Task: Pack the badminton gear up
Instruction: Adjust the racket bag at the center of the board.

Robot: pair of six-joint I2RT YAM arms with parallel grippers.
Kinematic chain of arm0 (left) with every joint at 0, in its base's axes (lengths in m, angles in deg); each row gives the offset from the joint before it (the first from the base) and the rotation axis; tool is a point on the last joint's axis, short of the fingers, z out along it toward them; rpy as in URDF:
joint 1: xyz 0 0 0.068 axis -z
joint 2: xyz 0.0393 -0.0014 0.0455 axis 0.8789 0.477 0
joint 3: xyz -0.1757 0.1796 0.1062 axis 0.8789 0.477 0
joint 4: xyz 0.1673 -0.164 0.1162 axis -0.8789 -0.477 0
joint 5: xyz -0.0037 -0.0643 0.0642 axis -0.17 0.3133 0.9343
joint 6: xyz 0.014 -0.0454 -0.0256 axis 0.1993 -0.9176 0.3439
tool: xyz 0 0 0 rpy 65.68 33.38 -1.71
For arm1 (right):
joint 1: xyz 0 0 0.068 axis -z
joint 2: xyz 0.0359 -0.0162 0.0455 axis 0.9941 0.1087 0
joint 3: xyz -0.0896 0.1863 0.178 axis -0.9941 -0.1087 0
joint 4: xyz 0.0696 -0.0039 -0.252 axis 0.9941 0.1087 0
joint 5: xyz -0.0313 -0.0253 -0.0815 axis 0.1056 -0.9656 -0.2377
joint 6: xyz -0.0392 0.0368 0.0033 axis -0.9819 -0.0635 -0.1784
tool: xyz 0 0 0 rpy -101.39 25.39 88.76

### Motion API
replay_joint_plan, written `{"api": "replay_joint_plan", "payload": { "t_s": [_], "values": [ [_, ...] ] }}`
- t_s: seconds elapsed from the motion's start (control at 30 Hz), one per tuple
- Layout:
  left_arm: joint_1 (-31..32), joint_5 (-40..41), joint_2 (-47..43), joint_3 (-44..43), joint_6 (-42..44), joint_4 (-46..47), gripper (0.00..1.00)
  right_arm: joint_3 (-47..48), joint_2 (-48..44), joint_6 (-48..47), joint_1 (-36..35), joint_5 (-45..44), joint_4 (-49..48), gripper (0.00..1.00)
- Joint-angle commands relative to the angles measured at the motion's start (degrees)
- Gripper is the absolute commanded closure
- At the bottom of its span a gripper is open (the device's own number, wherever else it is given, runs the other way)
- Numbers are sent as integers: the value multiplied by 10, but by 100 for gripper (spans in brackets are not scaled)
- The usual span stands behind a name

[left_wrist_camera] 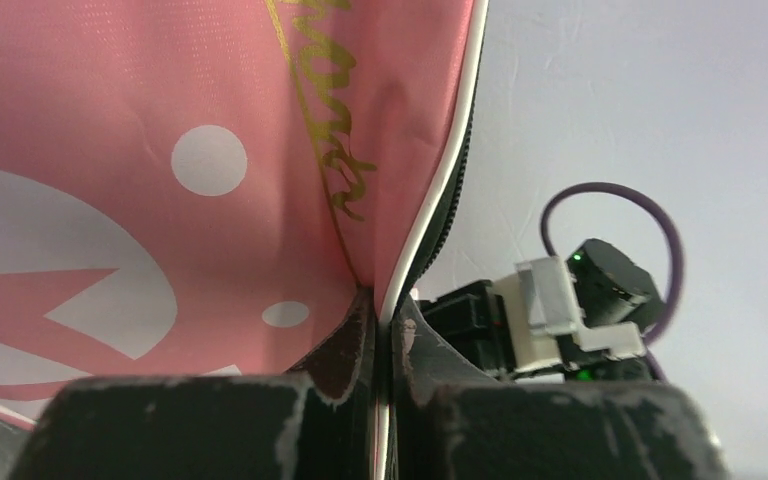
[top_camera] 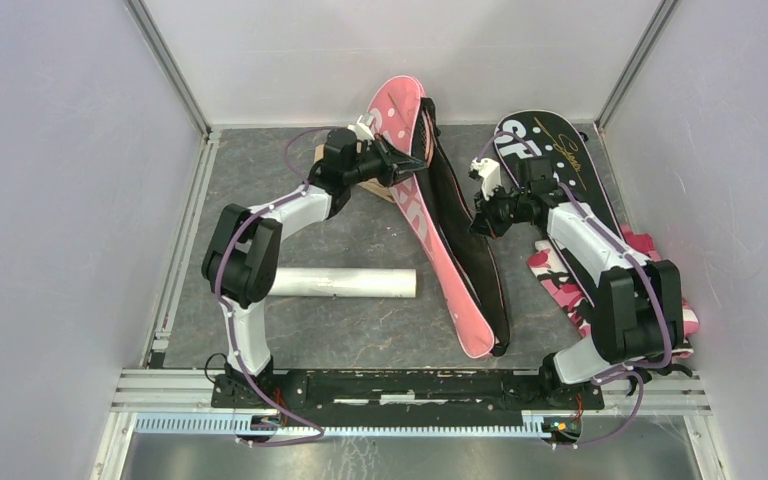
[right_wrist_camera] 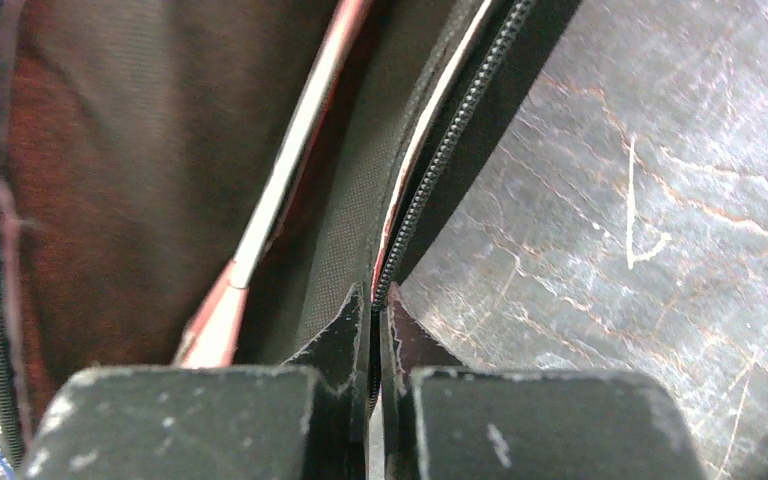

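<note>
The pink racket cover (top_camera: 430, 225) lies opened down the middle of the table, its black inside (top_camera: 470, 240) facing up. My left gripper (top_camera: 412, 165) is shut on the pink flap's white-piped edge (left_wrist_camera: 430, 200), holding it up. My right gripper (top_camera: 480, 222) is shut on the cover's black zip edge (right_wrist_camera: 450, 150). Inside the cover a thin red-and-white piped edge (right_wrist_camera: 280, 170) shows. A long white tube (top_camera: 345, 283) lies to the left of the cover. The black cover (top_camera: 550, 150) lies at the back right.
A pink camouflage cloth (top_camera: 560, 275) lies under my right arm. Something tan (top_camera: 375, 188) shows below my left gripper. White walls close in the grey table (right_wrist_camera: 640, 200) on three sides. My right wrist (left_wrist_camera: 560, 310) is close beyond the left fingers.
</note>
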Motion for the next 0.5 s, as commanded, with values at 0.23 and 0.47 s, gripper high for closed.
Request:
{"api": "replay_joint_plan", "payload": {
  "t_s": [0.23,0.47],
  "values": [
    [49,18,-5,-131,186,-136,55,64,-10,-67,1,113,77,100],
    [49,17,-16,-156,283,-181,36,114,3,-177,1,101,172,100]
  ]
}}
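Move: Each hand already pinches a rim of the pink racket bag, whose middle lies about 10 cm back, 3 cm right and some 8 cm below the left hand, and about 3 cm ahead, 7 cm left of and level with the right hand. The brown cloth is roughly 11 cm left, 1 cm ahead and 20 cm below the left hand. From the right hand, the black bag's middle is some 20 cm right, 4 cm ahead and 8 cm lower. Letting go of the bag's rim, the left fingers open to more than half while the hand goes right and up, about 4 cm each way, drawing back slightly and turning some 20 degrees. The right hand keeps its pinch on the zipper edge, lifting it and drawing it back a couple of centimetres each, with a slight counter-clockwise turn. ##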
